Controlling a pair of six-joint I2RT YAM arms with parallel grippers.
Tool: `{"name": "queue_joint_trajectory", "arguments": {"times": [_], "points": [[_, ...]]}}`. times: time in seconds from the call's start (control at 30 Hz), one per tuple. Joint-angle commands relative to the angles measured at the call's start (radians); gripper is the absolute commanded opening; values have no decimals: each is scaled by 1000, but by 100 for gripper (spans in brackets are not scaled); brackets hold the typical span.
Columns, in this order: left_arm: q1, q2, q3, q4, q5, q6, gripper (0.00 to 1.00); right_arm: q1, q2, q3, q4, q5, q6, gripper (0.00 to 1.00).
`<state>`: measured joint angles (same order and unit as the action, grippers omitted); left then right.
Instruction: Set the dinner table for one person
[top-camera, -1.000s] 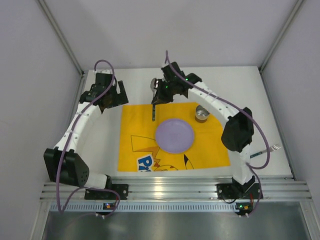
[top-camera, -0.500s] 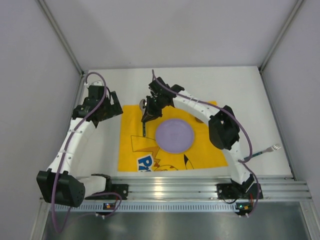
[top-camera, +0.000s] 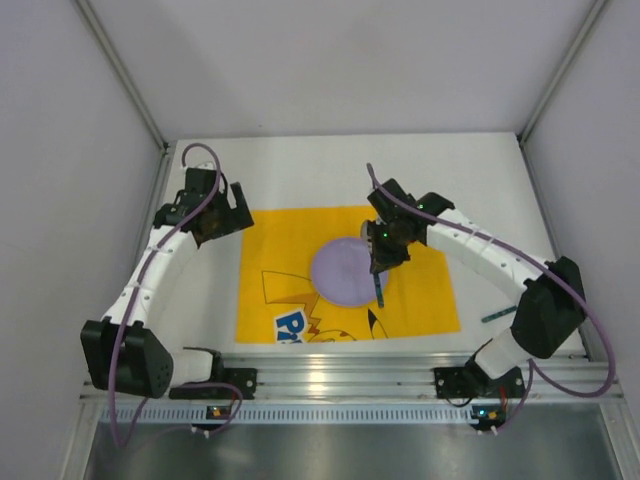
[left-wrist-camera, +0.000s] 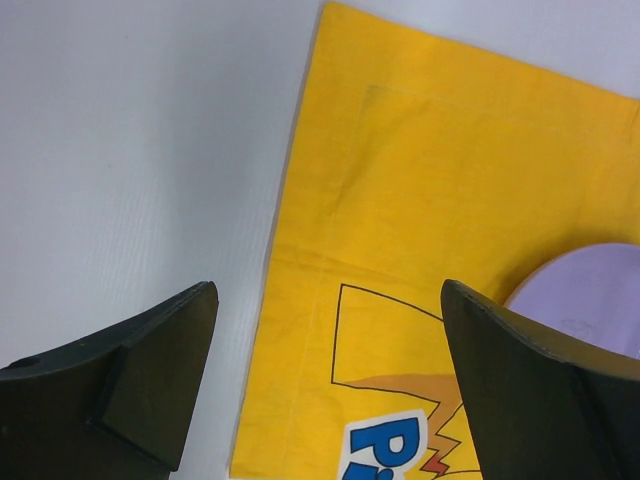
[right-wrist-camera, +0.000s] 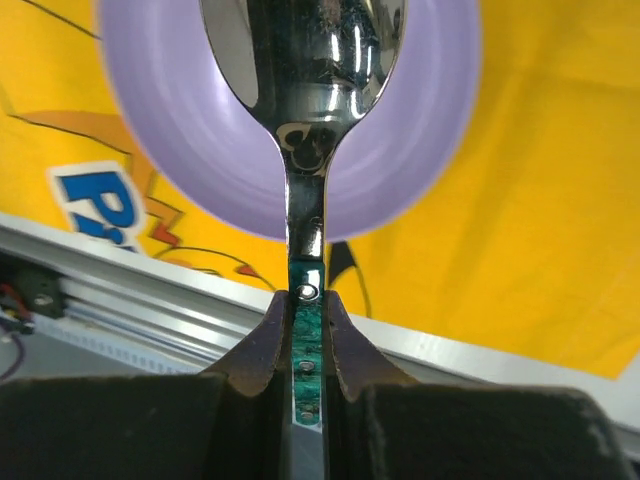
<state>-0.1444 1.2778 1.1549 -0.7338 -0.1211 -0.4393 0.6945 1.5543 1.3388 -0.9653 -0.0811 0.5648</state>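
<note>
My right gripper (top-camera: 384, 245) (right-wrist-camera: 306, 298) is shut on the green handle of a metal spoon (top-camera: 378, 288) (right-wrist-camera: 305, 60). It holds the spoon above the right side of the purple plate (top-camera: 340, 270) (right-wrist-camera: 430, 150). The plate lies on the yellow cartoon mat (top-camera: 290, 240) (right-wrist-camera: 540, 220) (left-wrist-camera: 420, 180). The mat lies on the white dinner table (top-camera: 480, 180) (left-wrist-camera: 130, 150). My left gripper (top-camera: 215, 215) (left-wrist-camera: 328, 292) is open and holds nothing. It hovers over the mat's left edge, near the back left corner.
A teal-handled utensil (top-camera: 497, 314) lies on the table to the right of the mat, partly hidden by my right arm. The aluminium rail (top-camera: 350, 375) (right-wrist-camera: 100, 310) runs along the near edge. Grey walls enclose the table.
My right arm has carried the spoon from the mat's back left across to the plate's right side. The left gripper has shifted only slightly and stays open.
</note>
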Motion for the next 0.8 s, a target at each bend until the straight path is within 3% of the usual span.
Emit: {"name": "queue_joint_trajectory", "arguments": {"times": [0.0,0.27,0.77], "points": [[2,26,55,66,44,-9,98,-52,-40,-134,-10,61,-36,0],[2,40,65,77,63,-18,99,-174,-46,-292,33,76,-83,0],[2,-3,-1,103,52,-42,98,-216,110,-276,82,106,-169,0]]}}
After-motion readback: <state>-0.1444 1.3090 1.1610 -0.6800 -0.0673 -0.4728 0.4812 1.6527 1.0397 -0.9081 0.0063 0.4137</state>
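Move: Beyond the plate's right rim, the bare strip of napkin where the held spoon is going lies about 11 cm right of the right hand, 2 cm back and some 13 cm below. The plate's middle is about 3 cm ahead, 5 cm left and 12 cm below; the metal cup, hidden by the arm, is roughly 14 cm ahead, 9 cm right and 9 cm lower. From the left hand that strip is about 45 cm right, 12 cm back and 17 cm down. Carrying the spoon by its teal handle, bowl still pointing away from the base, the right hand swings about 11 cm right, off the plate, while sinking about as far towards the bare napkin. Its sideways travel dies out first and it goes on down slowly, the wrist tilting some 20 degrees until the shut fingers point nearly straight down. ##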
